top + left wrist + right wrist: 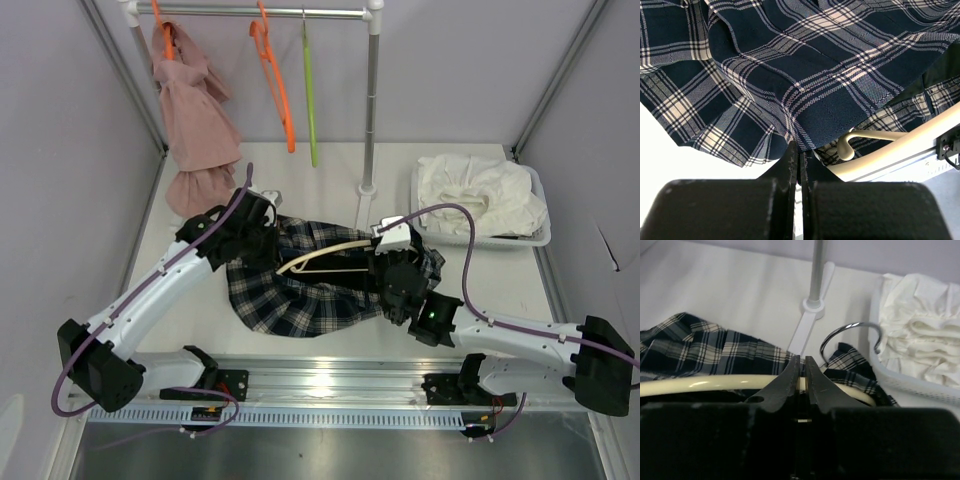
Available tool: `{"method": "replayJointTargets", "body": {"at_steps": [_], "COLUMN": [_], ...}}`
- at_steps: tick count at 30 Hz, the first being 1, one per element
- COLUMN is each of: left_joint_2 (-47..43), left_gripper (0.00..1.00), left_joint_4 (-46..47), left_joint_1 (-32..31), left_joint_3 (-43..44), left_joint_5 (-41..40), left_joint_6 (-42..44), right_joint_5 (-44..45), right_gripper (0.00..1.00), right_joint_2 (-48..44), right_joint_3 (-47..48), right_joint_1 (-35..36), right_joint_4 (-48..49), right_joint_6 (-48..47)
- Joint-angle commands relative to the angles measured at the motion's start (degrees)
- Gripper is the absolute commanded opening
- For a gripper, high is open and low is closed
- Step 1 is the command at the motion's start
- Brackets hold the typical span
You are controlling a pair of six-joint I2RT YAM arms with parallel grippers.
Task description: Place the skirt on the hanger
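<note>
The dark plaid skirt point(300, 295) lies crumpled on the table between both arms. A cream hanger point(330, 252) lies across it, partly tucked under the fabric. My left gripper point(258, 222) is at the skirt's far left edge. In the left wrist view it point(800, 150) is shut on the skirt's point(815, 75) hem, with the hanger point(900, 145) just to the right. My right gripper point(801, 362) is shut, only a slit between its fingers. Its tips lie across the hanger's arm point(700, 384) beside the metal hook point(850, 326). Whether the tips pinch the hanger is unclear.
A clothes rack point(372, 100) stands at the back with a pink garment point(195, 120), an orange hanger point(275, 80) and a green hanger point(310, 90) on its rail. Its foot point(815, 305) is just beyond the skirt. A white basket point(540, 235) of white cloth point(480, 190) sits back right.
</note>
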Motion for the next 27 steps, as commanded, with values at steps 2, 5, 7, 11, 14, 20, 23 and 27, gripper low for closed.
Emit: {"method": "replayJointTargets", "body": {"at_steps": [2,5,7,11,14,20,23,27], "left_joint_2": [-0.76,-0.76,-0.59,-0.67,-0.58,-0.41,-0.50,-0.32], "left_gripper": [0.00,0.00,0.00,0.00,0.00,0.00,0.00,0.00], "left_joint_4": [3.95,4.12,4.29,4.74,4.74,5.18,5.09,5.00], "left_joint_1": [-0.47,-0.47,-0.56,-0.74,-0.82,-1.09,-1.09,-1.09], "left_joint_3": [-0.42,-0.77,-0.86,-1.21,-1.39,-1.04,-1.12,-1.04], "left_joint_5": [-0.94,-1.03,-0.85,-0.50,-0.41,0.03,-0.15,-0.15], "left_joint_6": [-0.30,-0.04,0.05,0.05,0.14,0.31,0.49,0.58], "right_joint_5": [-4.40,-9.06,-12.92,-18.91,-23.47,-24.71,-31.99,-33.86], "right_gripper": [0.21,0.29,0.38,0.51,0.52,0.55,0.56,0.56], "right_joint_2": [-0.73,-0.64,-0.90,-2.31,-2.93,-3.72,-6.00,-8.38], "right_joint_3": [2.20,7.39,9.23,13.71,17.15,20.23,19.44,19.26], "right_joint_1": [-0.24,-1.30,-1.29,-2.17,-4.89,-10.67,-17.44,-19.58], "right_joint_4": [-8.94,-17.47,-20.47,-28.91,-36.72,-44.39,-46.50,-49.14], "right_joint_6": [8.55,15.41,19.79,27.53,36.40,39.86,40.47,39.95]}}
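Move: The cream hanger's neck, with its metal hook, lies about 4 cm ahead of the right hand, 3 cm to its right and some 6 cm below. The hanger's right end is about 10 cm to the right of this hand, 3 cm ahead and 8 cm below; the white basket's middle is some 23 cm right, 12 cm ahead and 14 cm below. From the left hand the neck is roughly 25 cm right, 6 cm ahead and about level. Open the right gripper from nearly shut to about half wide over the hanger and skirt, dipping slightly and swinging some 4 cm left, then bring it back right about 6 cm and a little higher. Meanwhile tip the fingers down and roll the hand's left side up, some 25 degrees each, so the open fingers face the hanger's neck. Keep the left gripper shut on the skirt's waist edge, practically still. ##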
